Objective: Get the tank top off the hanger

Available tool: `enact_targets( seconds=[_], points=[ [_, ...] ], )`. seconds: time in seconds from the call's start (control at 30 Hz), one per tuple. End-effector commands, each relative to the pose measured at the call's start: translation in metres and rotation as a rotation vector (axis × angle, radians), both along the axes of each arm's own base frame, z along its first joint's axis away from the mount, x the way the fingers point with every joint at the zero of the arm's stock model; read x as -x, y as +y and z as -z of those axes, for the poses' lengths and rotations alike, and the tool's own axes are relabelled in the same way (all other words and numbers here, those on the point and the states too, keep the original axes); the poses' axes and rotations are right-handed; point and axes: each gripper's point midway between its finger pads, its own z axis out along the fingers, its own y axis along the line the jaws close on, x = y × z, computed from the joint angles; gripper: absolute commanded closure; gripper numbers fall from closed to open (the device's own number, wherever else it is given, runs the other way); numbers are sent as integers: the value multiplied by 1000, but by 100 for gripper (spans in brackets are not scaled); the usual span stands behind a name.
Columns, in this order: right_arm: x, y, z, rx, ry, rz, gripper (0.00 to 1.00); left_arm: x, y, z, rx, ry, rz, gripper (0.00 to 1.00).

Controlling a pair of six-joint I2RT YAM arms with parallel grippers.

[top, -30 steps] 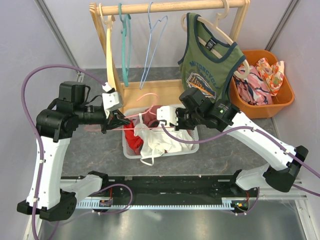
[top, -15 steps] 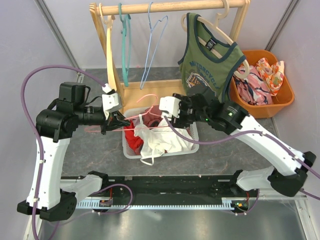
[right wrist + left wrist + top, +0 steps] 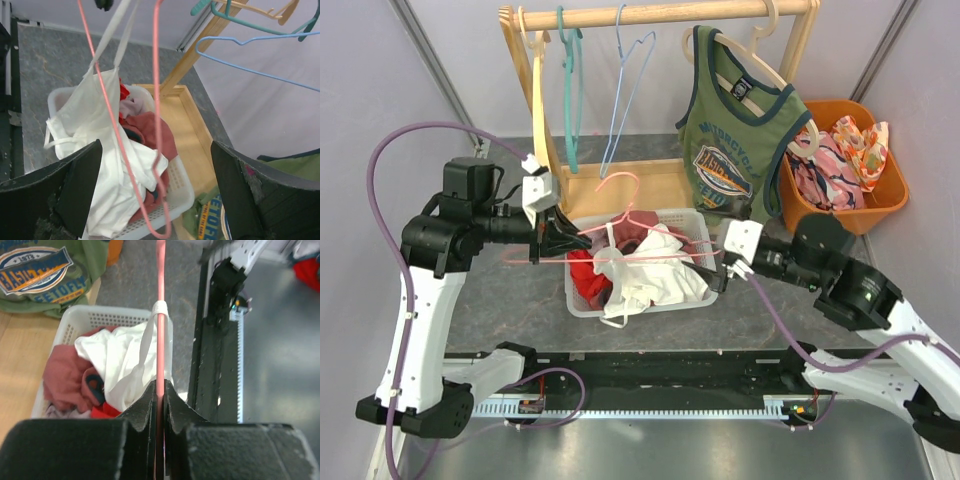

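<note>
A pink wire hanger (image 3: 629,212) is held level over the white basket (image 3: 578,305). My left gripper (image 3: 563,240) is shut on its left end. The white tank top (image 3: 645,280) droops from the hanger into the basket. In the left wrist view one strap of the tank top (image 3: 120,365) loops over the hanger (image 3: 160,315) just beyond my left gripper (image 3: 160,390). My right gripper (image 3: 715,262) stands open at the basket's right edge with nothing in it. The right wrist view shows the hanger (image 3: 157,90) and tank top (image 3: 95,125) out in front of the right gripper (image 3: 155,165), untouched.
Behind the basket stands a wooden rack (image 3: 660,14) with a teal hanger (image 3: 570,90), a blue hanger (image 3: 625,90) and a green printed top (image 3: 730,130) on a wooden hanger. An orange tub (image 3: 880,200) of clothes sits at the right. Red and pink clothes fill the basket.
My right gripper has opened, let go of the white tank top and drawn back to the right. The left gripper has raised the hanger a little, still shut on it.
</note>
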Motion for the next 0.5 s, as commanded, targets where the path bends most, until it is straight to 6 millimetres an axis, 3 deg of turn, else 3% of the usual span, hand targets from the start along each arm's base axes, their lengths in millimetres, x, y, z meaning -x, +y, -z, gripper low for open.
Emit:
enact_targets(
  seconds=[0.0,0.17,0.3,0.37,0.47],
  points=[
    [19,-9,-41,-301,-7,-20,2,-3,-19,-46,179,68,62,98],
    [30,-32,-80,-489,-26,13,2,-24,-27,-91,250,44,36,98],
    [29,-24,-62,-512,65,3,2,-40,-31,-125,309,43,21,98],
    [27,-17,-43,-505,125,-6,2,-43,-31,-135,326,59,22,98],
    [22,-12,-36,-540,146,2,2,-41,-31,-142,334,46,46,98]
  ],
)
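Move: Just to the right of the left fingers, about 5 cm, the strap loop sits on the pink hanger they hold; the white tank top's body lies some 11 cm to that hand's right, 3 cm ahead and 15 cm below. From the empty right hand the body lies about 11 cm left, 3 cm ahead and 15 cm below. The green tank top hangs roughly 20 cm ahead of the right hand and 6 cm to its right, at similar height. Lifting the pink hanger in its still-closed fingers, the left hand rises about 10 cm while going some 5 cm forward and a little right, away from the basket, its fingertips tipping up. The right hand, already wide open, draws back about 3 cm and slightly right, then rises some 5 cm, its fingers tilting upward by nearly 30 degrees. ##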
